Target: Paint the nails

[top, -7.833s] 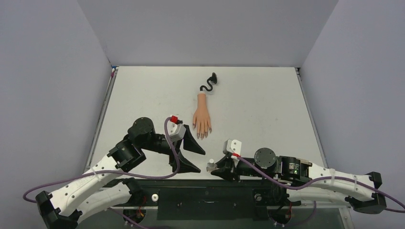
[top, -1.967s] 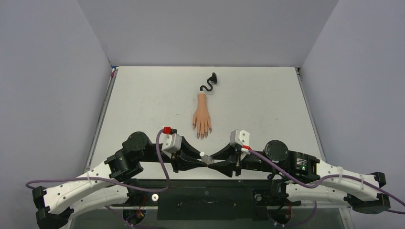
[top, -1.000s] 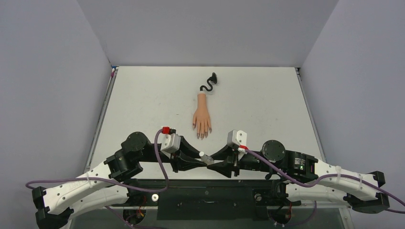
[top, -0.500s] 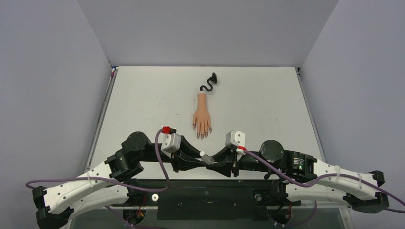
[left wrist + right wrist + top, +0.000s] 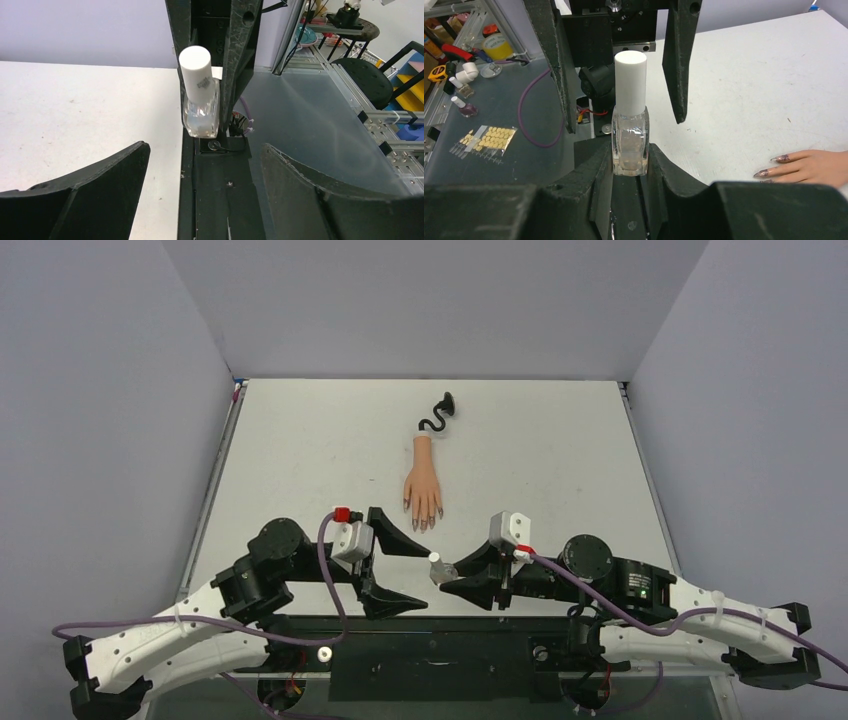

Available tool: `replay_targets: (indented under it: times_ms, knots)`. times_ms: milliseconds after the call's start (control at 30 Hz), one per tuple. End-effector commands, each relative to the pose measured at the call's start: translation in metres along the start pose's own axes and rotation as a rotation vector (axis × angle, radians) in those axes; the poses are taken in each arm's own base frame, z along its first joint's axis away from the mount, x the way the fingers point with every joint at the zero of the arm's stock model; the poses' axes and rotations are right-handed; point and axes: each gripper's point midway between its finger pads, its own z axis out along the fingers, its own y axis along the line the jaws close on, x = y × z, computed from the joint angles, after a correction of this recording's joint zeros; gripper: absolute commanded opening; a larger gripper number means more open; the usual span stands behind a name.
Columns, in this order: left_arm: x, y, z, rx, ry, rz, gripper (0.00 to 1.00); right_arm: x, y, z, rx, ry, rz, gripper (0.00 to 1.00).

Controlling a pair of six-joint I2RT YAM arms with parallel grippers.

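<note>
The peach mannequin hand (image 5: 423, 486) lies mid-table, its black curly stem (image 5: 438, 416) behind it. Its dark purplish nails (image 5: 423, 524) point toward the arms; two nail tips show in the right wrist view (image 5: 774, 166). My right gripper (image 5: 450, 576) is shut on a clear polish bottle (image 5: 629, 140) with a white cap (image 5: 630, 82), held near the table's front edge. My left gripper (image 5: 408, 573) is open wide and empty, its fingers either side of the bottle (image 5: 201, 102), apart from it.
The black frame rail (image 5: 430, 648) runs along the table's near edge below both grippers. Off the table, in the right wrist view, a shelf holds spare polish bottles (image 5: 463, 97) and a sheet of false nails (image 5: 484, 138).
My left gripper has opened wide and drawn back a little from the bottle's cap. The right gripper has shifted slightly right, still holding the bottle.
</note>
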Motion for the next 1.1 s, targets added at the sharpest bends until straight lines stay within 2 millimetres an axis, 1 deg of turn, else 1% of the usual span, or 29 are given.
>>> replay_targets:
  times_ms: [0,100,167,367,600,700,867,967,1067]
  knots:
    - [-0.033,-0.009,-0.010,-0.006,-0.061,0.050,0.80,-0.017,0.000,-0.006,0.012,-0.074,0.009,0.00]
    - [-0.042,-0.013,-0.013,-0.002,-0.083,0.043,0.80,-0.018,0.000,-0.010,0.012,-0.084,0.009,0.00]
    - [-0.049,-0.015,-0.013,0.002,-0.105,0.033,0.78,-0.018,0.001,-0.010,0.006,-0.084,0.009,0.00]
    - [-0.061,-0.017,-0.005,0.024,-0.120,0.001,0.74,-0.017,0.003,-0.009,-0.005,-0.086,0.003,0.00]
    - [-0.065,-0.013,0.009,0.050,-0.148,-0.021,0.65,-0.016,0.007,-0.007,-0.033,-0.077,0.004,0.00]
    - [-0.070,-0.012,0.013,0.059,-0.169,-0.019,0.63,-0.016,0.009,-0.007,-0.040,-0.073,0.005,0.00]
    - [-0.075,-0.013,0.016,0.069,-0.182,-0.013,0.58,-0.013,0.010,-0.004,-0.048,-0.061,0.006,0.00]
    - [-0.074,-0.014,0.016,0.075,-0.179,-0.010,0.53,-0.012,0.010,-0.003,-0.049,-0.062,0.004,0.00]
    - [-0.073,-0.014,0.017,0.082,-0.176,-0.011,0.50,-0.013,0.010,-0.002,-0.053,-0.064,0.003,0.00]
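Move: The white cap of the nail polish bottle is some 5 cm above the left hand's open fingers, 3 cm to their right and about 1 cm farther forward. The bottle's glass body, in the right fingers, lies about 3 cm right of the left hand, level fore and aft, 1 cm up. The cap is about 4 cm above the right hand, 1 cm left and 1 cm forward. The mannequin hand's middle is roughly 35 cm ahead of the left hand, 1 cm right and 30 cm below. Upward and around, the left hand climbs from body level towards the bottle's cap, about 4.5 cm in all: it first backs off left by 1 cm or so while rising, then swings roughly 3 cm right, its fingertips tilting up some 5 degrees. Its fingers narrow from wide to half open about the cap's sides. The right fingers keep their pinch on the glass body, nearly still. ##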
